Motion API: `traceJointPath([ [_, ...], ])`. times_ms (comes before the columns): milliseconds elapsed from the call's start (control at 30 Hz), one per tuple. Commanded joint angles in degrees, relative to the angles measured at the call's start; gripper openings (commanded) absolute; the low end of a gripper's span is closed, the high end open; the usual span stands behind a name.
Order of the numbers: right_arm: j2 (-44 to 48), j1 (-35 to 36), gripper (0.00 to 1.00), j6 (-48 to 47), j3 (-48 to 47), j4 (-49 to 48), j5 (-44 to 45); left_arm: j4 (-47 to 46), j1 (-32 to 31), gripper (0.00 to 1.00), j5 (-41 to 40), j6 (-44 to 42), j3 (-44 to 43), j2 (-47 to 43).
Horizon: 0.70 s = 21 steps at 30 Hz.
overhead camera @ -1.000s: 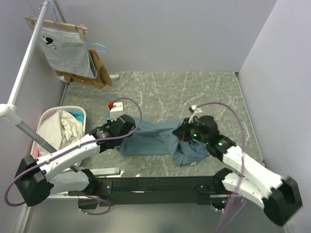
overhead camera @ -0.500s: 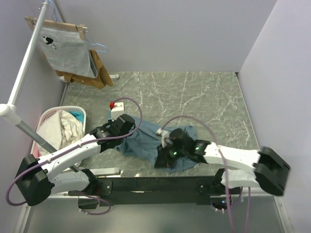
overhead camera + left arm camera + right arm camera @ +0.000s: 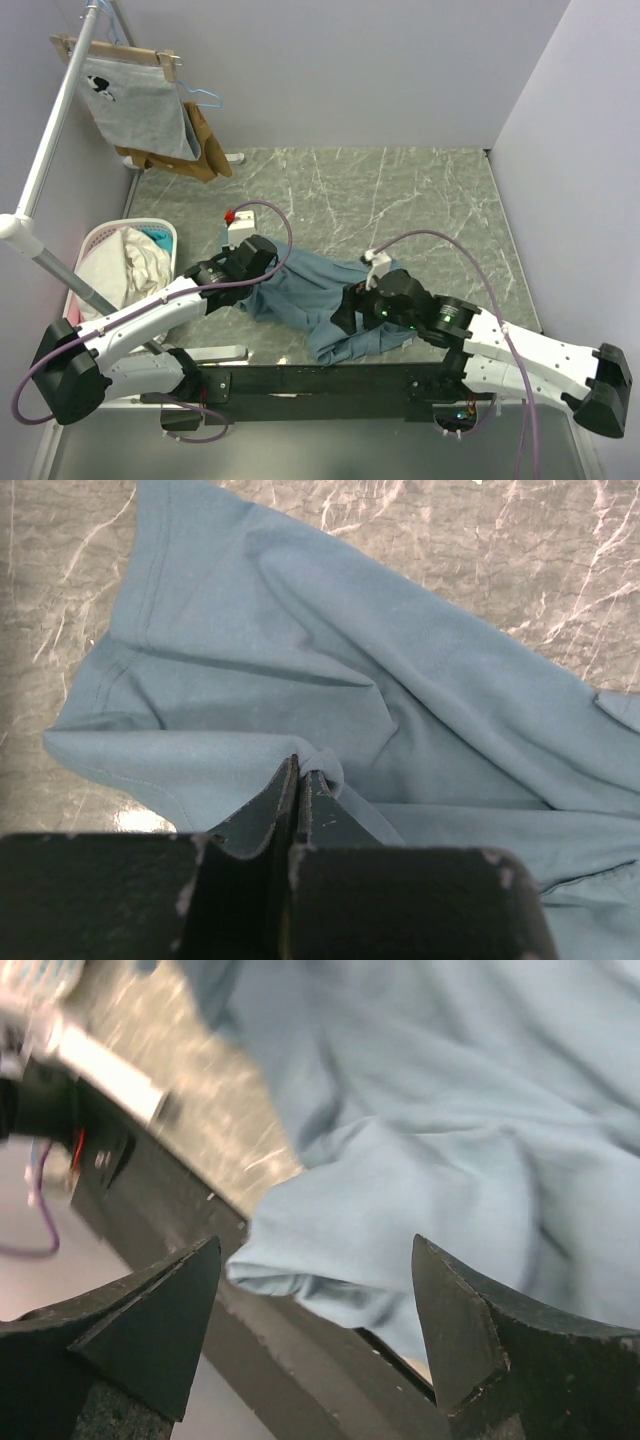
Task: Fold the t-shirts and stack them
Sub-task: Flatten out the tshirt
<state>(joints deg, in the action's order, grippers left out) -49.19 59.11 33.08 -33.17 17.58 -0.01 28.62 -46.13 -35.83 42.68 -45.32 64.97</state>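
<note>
A dusty teal-blue t-shirt lies crumpled on the marble table near the front edge. It fills the left wrist view and the right wrist view. My left gripper is shut on a fold at the shirt's left edge, and its fingertips pinch the cloth. My right gripper is open and empty, just above the shirt's near corner, which hangs over the black front rail.
A white laundry basket holding pale cloth stands at the left. A grey printed shirt and a brown garment hang on a rack at the back left. A white box with a red knob sits behind the left gripper.
My right gripper has let go of the shirt and opened, drawing back slightly rightward. The shirt's right part now lies spread along the front edge. The left arm has not moved.
</note>
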Motion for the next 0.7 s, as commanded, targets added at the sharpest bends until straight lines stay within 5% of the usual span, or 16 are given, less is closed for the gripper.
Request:
traceJointPath([
  [0,3.6,-1.7,0.84,5.8,1.5,7.0,6.4,-1.1,0.3,0.02,0.1,-0.7,-0.6,-0.5],
  [400,1.0,-3.7,0.82,12.9,6.8,8.0,12.7,-0.7,0.3,0.02,0.3,-1.3,-0.8,-1.2],
  [667,-1.2,-5.2,0.79,10.8,9.4,-0.2,7.6,-0.8,0.3,0.02,0.4,-1.3,-0.8,-1.2],
])
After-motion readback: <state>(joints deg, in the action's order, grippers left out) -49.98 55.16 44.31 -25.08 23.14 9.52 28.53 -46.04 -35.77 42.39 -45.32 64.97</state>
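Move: The folded hem flap on the shirt's near right part lies about 5 cm to the right hand's right, level with it fore and aft and roughly 11 cm below. The shirt's nearest corner is some 9 cm back and 9 cm to that hand's left, the small white tag about 5 cm back and 17 cm to its right, both about 12 cm down. From the left hand, the hem flap lies some 39 cm right, 13 cm back and 11 cm lower. The right hand, empty and already wide open, first slides to its right and then sinks steeply towards the hem flap on the shirt's near part, ending about 6 cm farther right and 7.5 cm lower, with the fingers staying open. On the way its wrist turns roughly 20 degrees clockwise and its fingertips tip more steeply down over the cloth, while the left hand stays still and keeps its pinch on the shirt's other end. ##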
